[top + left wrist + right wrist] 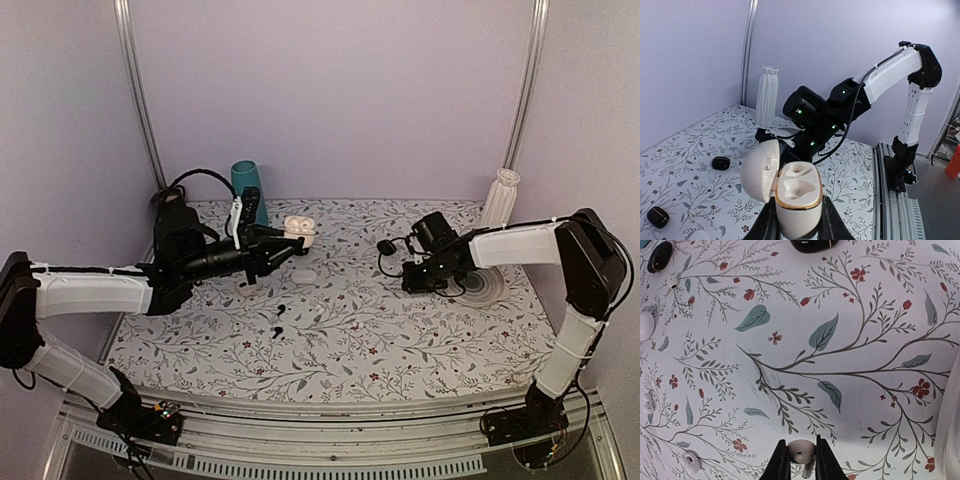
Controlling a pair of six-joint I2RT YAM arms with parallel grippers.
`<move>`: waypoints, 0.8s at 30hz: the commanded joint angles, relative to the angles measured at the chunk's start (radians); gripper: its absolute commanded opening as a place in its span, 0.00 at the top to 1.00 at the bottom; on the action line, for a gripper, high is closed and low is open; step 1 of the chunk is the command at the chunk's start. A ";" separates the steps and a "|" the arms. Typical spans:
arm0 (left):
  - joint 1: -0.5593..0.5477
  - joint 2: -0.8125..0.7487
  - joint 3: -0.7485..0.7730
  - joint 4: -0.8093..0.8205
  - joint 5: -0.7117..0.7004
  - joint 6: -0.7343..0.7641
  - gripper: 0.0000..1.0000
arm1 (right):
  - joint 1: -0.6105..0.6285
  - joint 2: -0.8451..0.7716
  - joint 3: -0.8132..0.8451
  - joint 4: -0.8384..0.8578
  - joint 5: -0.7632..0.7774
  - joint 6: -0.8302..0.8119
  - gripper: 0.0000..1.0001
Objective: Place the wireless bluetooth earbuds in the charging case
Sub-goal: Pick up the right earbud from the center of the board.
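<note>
My left gripper [290, 240] [799, 216] is shut on the white charging case [297, 230] [798, 200] and holds it upright above the table. The lid [760, 170] hangs open to the left, and both hollows are empty. My right gripper [386, 250] [801, 456] is shut on a white earbud [801, 451] above the flowered cloth, to the right of the case and apart from it. It also shows in the left wrist view [772, 133]. Another white earbud [691, 460] lies on the cloth.
Two black pebble cases [720, 163] [657, 216] lie on the cloth, also seen in the right wrist view [660, 255] [812, 244]. A white ribbed vase [500, 197], a teal cup [247, 188] and a white plate [482, 285] stand near the back. A white rounded object [300, 268] lies below the case.
</note>
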 commanded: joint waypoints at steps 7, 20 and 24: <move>-0.029 0.110 -0.003 0.182 -0.127 -0.028 1.00 | 0.040 -0.118 -0.032 0.118 0.014 0.055 0.91; -0.047 0.261 0.004 0.383 -0.231 -0.026 1.00 | 0.083 -0.229 -0.003 0.170 0.035 0.091 0.90; -0.049 0.320 0.031 0.454 -0.237 -0.023 1.00 | 0.116 -0.276 0.023 0.188 0.059 0.098 0.90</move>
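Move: The open charging case, held in the left hand, is the earbud's goal: about 24 cm to the right hand's left, 6 cm back and 24 cm above. Near the right hand's way, the right-hand black case lies some 16 cm ahead, 3 cm left, and the white case 8 cm ahead, 24 cm left, both about 3 cm lower. From the left hand, the earbud is roughly 8 cm ahead, 28 cm right and 23 cm below. The white earbud, still pinched and already clear of the table, is carried about 10 cm up and some 4 cm left by the right hand, closer to the charging case, while its fingers swing forward and left by about 20 degrees. The left hand keeps its hold on the open case and brings it forward and down, swivelling slightly counter-clockwise. ##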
